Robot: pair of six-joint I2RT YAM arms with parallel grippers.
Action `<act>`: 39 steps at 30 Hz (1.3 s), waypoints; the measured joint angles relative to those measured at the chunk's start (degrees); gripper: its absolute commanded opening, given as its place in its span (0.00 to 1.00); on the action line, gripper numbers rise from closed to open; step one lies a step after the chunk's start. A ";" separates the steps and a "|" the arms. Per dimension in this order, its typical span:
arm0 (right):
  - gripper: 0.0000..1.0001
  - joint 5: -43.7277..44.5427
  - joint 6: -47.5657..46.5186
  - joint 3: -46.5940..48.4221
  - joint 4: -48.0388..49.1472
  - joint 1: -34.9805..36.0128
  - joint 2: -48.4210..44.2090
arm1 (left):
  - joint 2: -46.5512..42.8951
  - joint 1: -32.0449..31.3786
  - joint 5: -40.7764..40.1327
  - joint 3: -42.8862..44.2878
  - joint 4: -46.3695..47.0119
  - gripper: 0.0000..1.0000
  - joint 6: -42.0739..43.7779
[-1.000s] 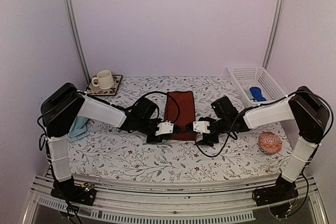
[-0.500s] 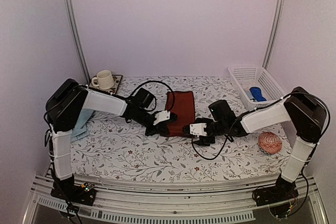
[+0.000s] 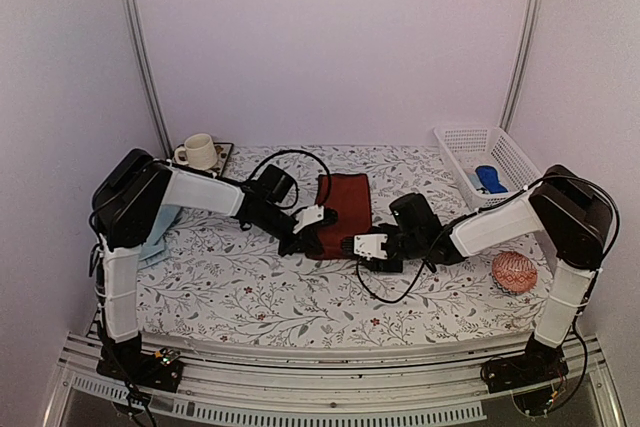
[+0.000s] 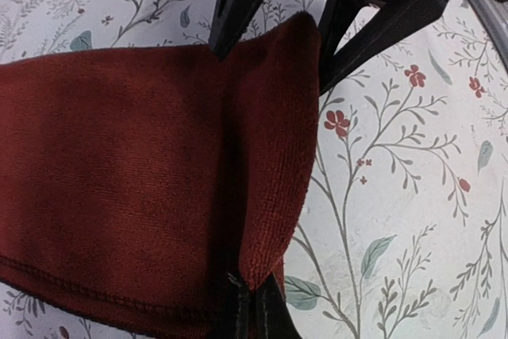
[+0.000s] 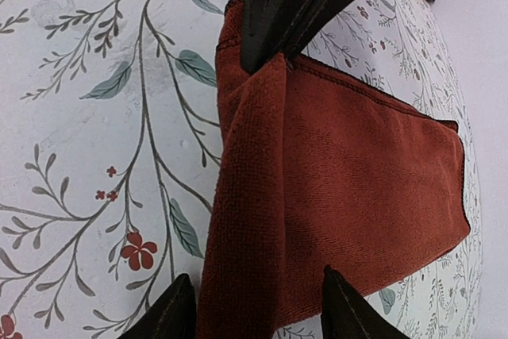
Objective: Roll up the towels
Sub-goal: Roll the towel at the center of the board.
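The dark maroon towel (image 3: 345, 205) lies mid-table on the flowered cloth. Its near edge is lifted into a fold. My left gripper (image 3: 320, 219) is shut on the fold's corner; in the left wrist view the fingertips (image 4: 254, 311) pinch the maroon towel (image 4: 143, 172). My right gripper (image 3: 352, 245) stands open at the fold's other end. In the right wrist view the right gripper (image 5: 255, 311) straddles the folded maroon towel (image 5: 341, 188), one tip on each side. The pale blue towel (image 3: 153, 239) lies at the far left, partly hidden by the left arm.
A mug on a coaster (image 3: 197, 153) stands at the back left. A white basket (image 3: 505, 147) at the back right holds a small blue object (image 3: 490, 179). A patterned ball (image 3: 514, 272) rests by the right arm. A black cable (image 3: 385, 292) loops under the right wrist.
The left gripper has carried the towel's near corner up and away from me, folding the edge over. The right gripper has slid left onto the fold and its jaws have narrowed.
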 measured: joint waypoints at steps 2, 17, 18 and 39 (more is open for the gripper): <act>0.58 0.33 0.15 -0.13 0.83 0.02 -0.02 | 0.00 0.39 0.33 0.09 0.00 0.00 -0.42; 0.27 4.33 0.81 -1.62 5.79 0.98 0.00 | 1.81 1.05 1.62 1.60 -0.09 0.00 -2.12; 0.22 4.35 0.83 -1.62 5.86 1.03 0.00 | 1.81 1.05 1.62 1.60 -0.09 0.00 -2.14; 0.02 -0.28 6.36 3.65 -5.62 -0.61 0.02 | -0.48 1.20 -6.23 0.26 2.03 0.57 -1.38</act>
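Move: At the near edge of the red-brown towel, the partly made roll runs crosswise between the hands: its middle lies about 5 cm to the right of the left hand, which already pinches its left end, and about 5 cm to the left of the right hand, whose open fingers straddle the right end. The towel's flat part is centred some 12 cm ahead of the roll. The light-blue towel lies roughly 31 cm left and 3 cm ahead of the left hand. Closing from half open, the right hand pinches the roll's right end after easing about 1 cm forward and up; it then dips back down by about as much and starts up and forward again, fingers shut. The left hand keeps its pinch and edges 1 cm forward, then opens to about half and slides 2 cm farther forward, with its fingers astride the left end. ##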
